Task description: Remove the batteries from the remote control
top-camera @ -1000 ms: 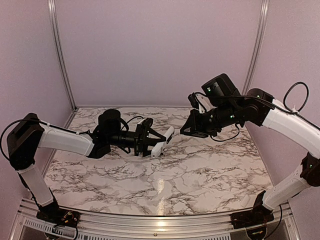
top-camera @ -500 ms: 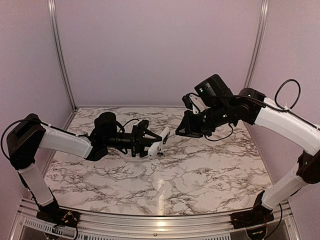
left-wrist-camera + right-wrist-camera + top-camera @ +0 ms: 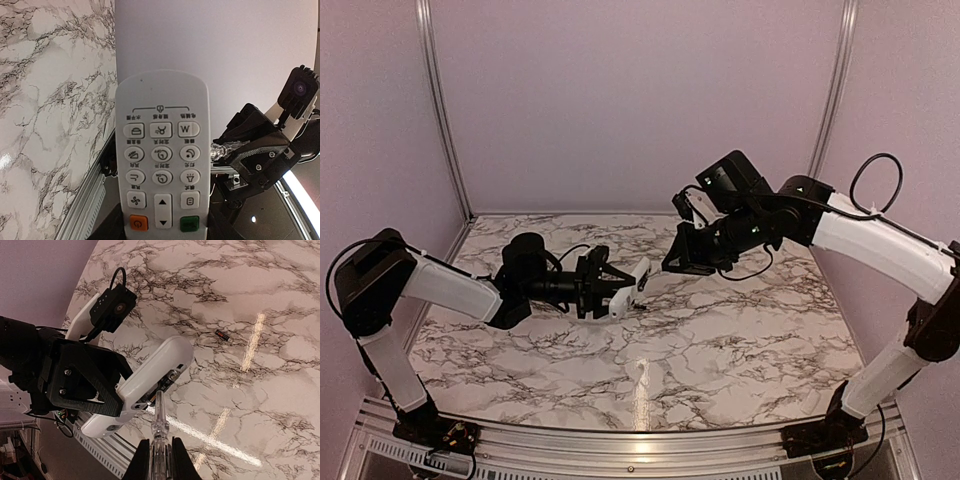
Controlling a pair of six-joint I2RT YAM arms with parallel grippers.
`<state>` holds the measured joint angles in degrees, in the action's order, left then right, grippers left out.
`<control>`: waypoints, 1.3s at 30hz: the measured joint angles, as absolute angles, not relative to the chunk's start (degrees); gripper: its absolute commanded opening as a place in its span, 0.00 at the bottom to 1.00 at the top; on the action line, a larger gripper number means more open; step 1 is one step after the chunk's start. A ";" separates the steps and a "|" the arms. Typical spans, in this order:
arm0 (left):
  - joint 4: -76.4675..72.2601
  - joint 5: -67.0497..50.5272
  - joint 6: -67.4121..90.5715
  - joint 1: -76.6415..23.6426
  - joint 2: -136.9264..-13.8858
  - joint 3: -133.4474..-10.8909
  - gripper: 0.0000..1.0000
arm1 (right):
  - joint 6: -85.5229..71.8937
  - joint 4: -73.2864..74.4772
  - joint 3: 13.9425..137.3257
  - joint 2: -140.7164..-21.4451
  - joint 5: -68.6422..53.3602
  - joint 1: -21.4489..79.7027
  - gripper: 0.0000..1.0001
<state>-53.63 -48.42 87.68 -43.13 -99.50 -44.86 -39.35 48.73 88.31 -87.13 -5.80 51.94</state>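
Observation:
My left gripper [image 3: 605, 290] is shut on the button end of the white remote control [image 3: 627, 288] and holds it above the table. Its button face [image 3: 160, 150] fills the left wrist view. In the right wrist view the back of the remote control [image 3: 145, 372] shows an open compartment with something dark, seemingly a battery [image 3: 164, 385], inside. My right gripper [image 3: 159, 460] is shut on a long clear stick [image 3: 159, 425], whose tip touches that compartment. One small dark battery [image 3: 222, 335] lies loose on the marble.
The marble table top [image 3: 720, 340] spreads below both arms, with an aluminium rail [image 3: 620, 440] along its near edge. Purple walls close in the back and sides. The right gripper [image 3: 252, 155] and its stick hang just right of the remote.
Both arms have shifted left. The left arm has drawn the remote back and lower. The right gripper has followed with the stick and stands about as far from the remote as before.

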 measured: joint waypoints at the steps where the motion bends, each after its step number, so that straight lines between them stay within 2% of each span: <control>1: -53.89 -48.45 87.72 -43.00 -99.55 -44.82 0.00 | -39.22 48.51 88.31 -87.20 -5.96 51.83 0.00; 8: -57.67 -48.45 88.88 -42.26 -101.38 -44.45 0.00 | -37.98 46.81 87.74 -87.77 -7.01 50.78 0.00; 17: -71.57 -48.51 96.77 -40.23 -107.90 -39.00 0.00 | -36.07 42.30 85.19 -90.91 -9.19 49.82 0.00; 39: -74.83 -47.97 104.42 -36.84 -112.68 -33.89 0.00 | -33.30 36.91 84.55 -98.28 -14.20 49.58 0.00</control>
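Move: The right hand holds a clear, pointed tool; the remote's open battery compartment lies about 2 cm ahead of that hand, 6 cm left and 7 cm below. For the left hand, which holds the remote, the compartment is some 3 cm ahead, 3 cm right and level. A loose battery lies on the table, roughly 5 cm ahead, 5 cm left and 25 cm below the right hand. Both hands sink 7–9 cm and drift left together, tool tip kept at the compartment, remote's forward end dipping 20 degrees. ##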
